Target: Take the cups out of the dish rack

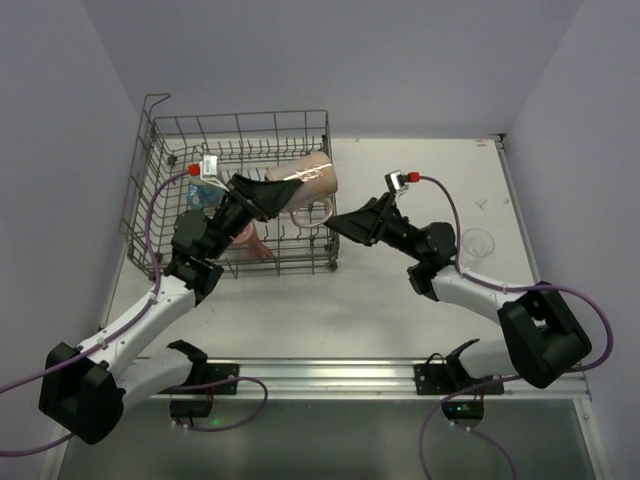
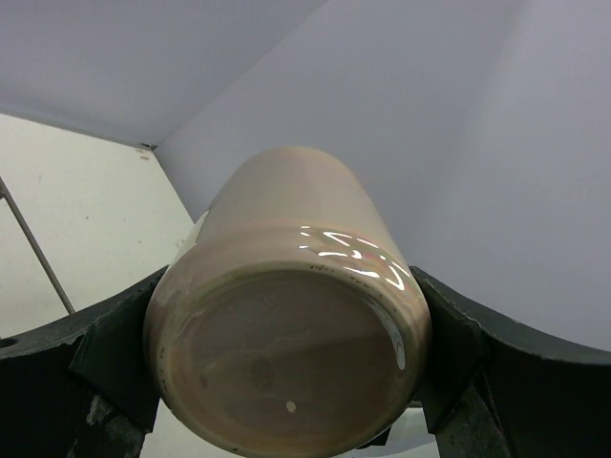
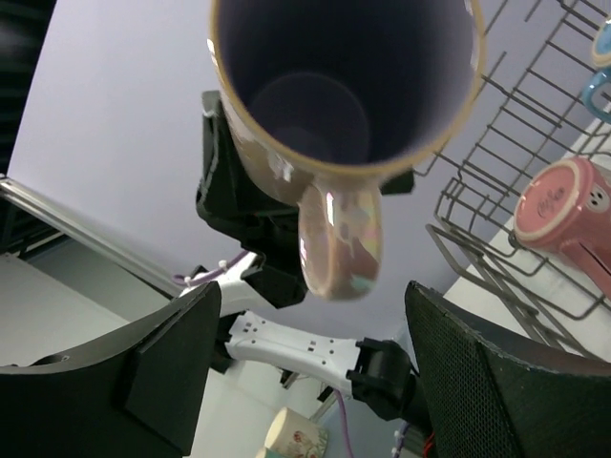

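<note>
My left gripper (image 2: 286, 377) is shut on the base end of a pale pink-cream mug (image 2: 296, 286), one finger on each side. In the top view this mug (image 1: 308, 180) lies on its side in the air over the right end of the grey wire dish rack (image 1: 150, 170), handle (image 1: 308, 213) pointing down. My right gripper (image 1: 336, 226) is open just right of the rack, below the mug. In the right wrist view the mug's mouth (image 3: 344, 86) faces the camera and its handle (image 3: 339, 239) hangs just ahead of the open right gripper (image 3: 305, 363). A pink cup (image 1: 250, 242) sits in the rack.
A clear glass tumbler (image 1: 478, 243) stands on the table right of my right arm. A blue item (image 1: 205, 193) sits in the rack's left part. A cream cup with a flower print (image 3: 296, 434) shows low in the right wrist view, beneath my left arm.
</note>
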Motion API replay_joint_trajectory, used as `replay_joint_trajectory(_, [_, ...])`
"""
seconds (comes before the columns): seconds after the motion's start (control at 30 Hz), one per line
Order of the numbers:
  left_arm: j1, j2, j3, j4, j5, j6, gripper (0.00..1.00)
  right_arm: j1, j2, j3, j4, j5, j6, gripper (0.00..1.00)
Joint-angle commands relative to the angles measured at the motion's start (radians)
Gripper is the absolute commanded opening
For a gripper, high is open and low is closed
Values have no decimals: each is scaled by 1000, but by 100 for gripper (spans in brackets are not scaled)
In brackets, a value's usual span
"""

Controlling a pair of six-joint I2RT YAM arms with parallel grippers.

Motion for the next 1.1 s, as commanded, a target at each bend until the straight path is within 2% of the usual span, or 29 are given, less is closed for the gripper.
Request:
replay_joint_trajectory(0.0, [-9,-26,1,210,-8,-59,0,14,25,89,82,6,-12,79])
replay_joint_trajectory(0.2, [-10,-10,-7,244,15,-68,0,48,68,152,27,-6,-20,74])
replay_joint_trajectory(0.53, [-15,8,-23,304,26,-115,0,91,145,196,28,0,-53,71])
replay_joint_trajectory(1.07, [-17,29,-51,356,22,-166,0,123,221,262,74,-8,-55,56])
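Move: The beige cup is still clamped in the left hand, its middle about 2 cm ahead, 5 cm to the right and 1 cm above that hand. From the empty right hand, the cup's handle is some 6 cm to the left, 2 cm ahead and 2 cm higher, with the cup's middle about 7 cm ahead, 7 cm left and 5 cm up. Well below, about 25 cm down, the red cup lies roughly 24 cm left and 10 cm ahead, and the rack's near right corner 3 cm ahead and 4 cm left. The right hand travels about 6 cm left to the handle of the beige cup, arching up some 2 cm early on and sinking back nearly to its first height, while it turns about 5 degrees counter-clockwise and draws its wide-open fingers to a little over half open so that they come around the handle just under the rim. The left hand keeps its grip at the cup's base end and presents the open mouth to the other gripper, easing only about 1 cm back and to the right with a slight roll. ##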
